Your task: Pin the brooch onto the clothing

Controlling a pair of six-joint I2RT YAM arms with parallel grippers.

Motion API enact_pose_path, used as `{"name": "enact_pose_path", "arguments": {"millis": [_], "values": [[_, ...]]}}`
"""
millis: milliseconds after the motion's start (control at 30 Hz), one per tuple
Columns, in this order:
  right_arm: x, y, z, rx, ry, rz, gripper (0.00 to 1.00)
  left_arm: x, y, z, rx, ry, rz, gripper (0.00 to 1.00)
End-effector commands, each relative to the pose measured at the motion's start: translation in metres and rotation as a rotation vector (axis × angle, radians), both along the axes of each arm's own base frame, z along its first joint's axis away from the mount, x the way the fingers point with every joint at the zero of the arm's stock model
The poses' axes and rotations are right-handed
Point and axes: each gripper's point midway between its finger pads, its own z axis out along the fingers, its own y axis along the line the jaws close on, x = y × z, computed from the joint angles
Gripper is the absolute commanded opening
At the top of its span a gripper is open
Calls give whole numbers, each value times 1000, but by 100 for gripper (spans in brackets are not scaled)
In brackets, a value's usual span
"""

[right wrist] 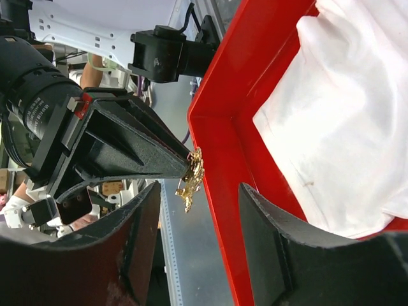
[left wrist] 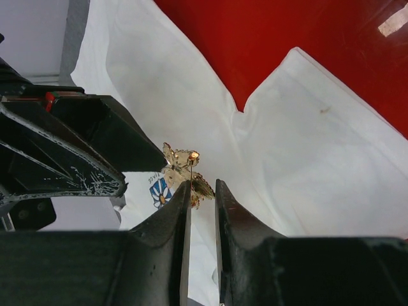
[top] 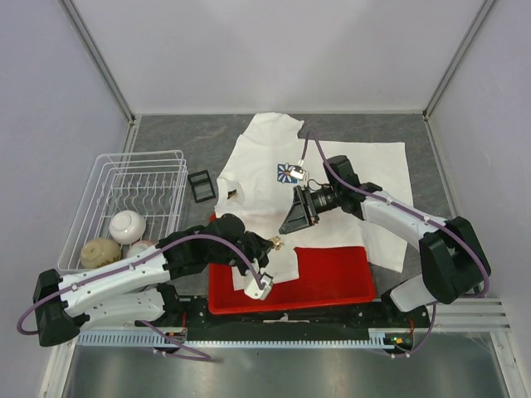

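The clothing (top: 257, 178), a white T-shirt with a blue daisy print (top: 289, 172), lies spread on the table, one sleeve over the red tray (top: 332, 278). My left gripper (top: 272, 243) is shut on the tiny gold brooch (top: 279, 244) and holds it in the air above the shirt. In the left wrist view the brooch (left wrist: 182, 169) sticks out past the fingertips. My right gripper (top: 290, 222) reaches in from the right. In the right wrist view the right gripper (right wrist: 199, 186) stands open, its two fingers on either side of the brooch (right wrist: 191, 178) without touching it.
A white wire dish rack (top: 99, 199) with bowls stands at the left. A small black square tray (top: 202, 186) sits beside the shirt's collar. The shirt's body (top: 386, 178) lies under the right arm. Light walls enclose the table.
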Motion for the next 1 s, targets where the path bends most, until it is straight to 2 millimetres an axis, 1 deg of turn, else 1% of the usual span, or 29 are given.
{"name": "enact_pose_path", "arguments": {"millis": [0, 233, 267, 300, 467, 500, 567, 600, 633, 667, 700, 733, 767, 833, 867, 900, 933, 967], "values": [[-5, 5, -1, 14, -3, 25, 58, 3, -6, 17, -52, -97, -44, 19], [-17, 15, -3, 18, 8, 68, 49, 0, -6, 18, -54, -113, -68, 19], [-17, 16, -4, 16, 12, 70, 48, -1, -6, 18, -56, -115, -72, 20], [-18, 16, -4, 17, 16, 73, 45, -2, -5, 18, -57, -118, -79, 19], [-19, 20, -2, 31, 37, 82, 38, -3, -5, 17, -54, -130, -94, 19], [-19, 21, -1, 34, 41, 83, 35, -3, -5, 18, -57, -132, -94, 19], [-18, 21, 0, 38, 49, 78, 31, -3, -5, 18, -60, -130, -90, 20], [-18, 22, 0, 41, 47, 80, 24, -3, -5, 19, -62, -132, -90, 20], [-18, 22, 1, 43, 48, 80, 21, -4, -5, 19, -63, -132, -92, 20], [-18, 22, 3, 45, 53, 79, 17, -4, -4, 18, -61, -134, -92, 22], [-18, 22, 4, 50, 54, 80, 5, -4, -3, 17, -61, -138, -92, 25], [-18, 23, 5, 51, 54, 78, 0, -4, -2, 17, -61, -139, -89, 29], [-19, 22, 7, 54, 49, 77, 0, -2, -1, 18, -63, -147, -78, 41], [-17, 22, 10, 60, 30, 74, 0, 1, 0, 21, -76, -132, -43, 57], [-15, 21, 14, 63, 7, 60, 0, 3, 2, 24, -82, -131, -19, 67], [-10, 19, 16, 69, -15, 45, 0, 4, 3, 30, -106, -97, 23, 71], [-6, 17, 18, 74, -30, 33, 0, 5, 5, 37, -126, -79, 50, 80], [-2, 14, 24, 83, -53, 20, 0, 6, 7, 43, -145, -57, 88, 81]]}}
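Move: The brooch is already pinched at the left fingertips, about 1 cm to the right of and 1 cm below that hand's point. From the half-open right hand it lies some 3 cm to the left, 2 cm back and about 1 cm lower. Under them, roughly 17 cm below the right hand, the clothing's flower print is about 15 cm ahead and 1 cm left, while the red tray's middle is some 9 cm back, straight below sideways. The brooch is passed across in mid-air: the left hand holds it almost still, tilting some 5 degrees, while the right hand eases about 2 cm left and 1.5 cm back onto it and shuts its fingers, pinching it. Only then do the left fingers open wide and let go, that hand rising slightly. ##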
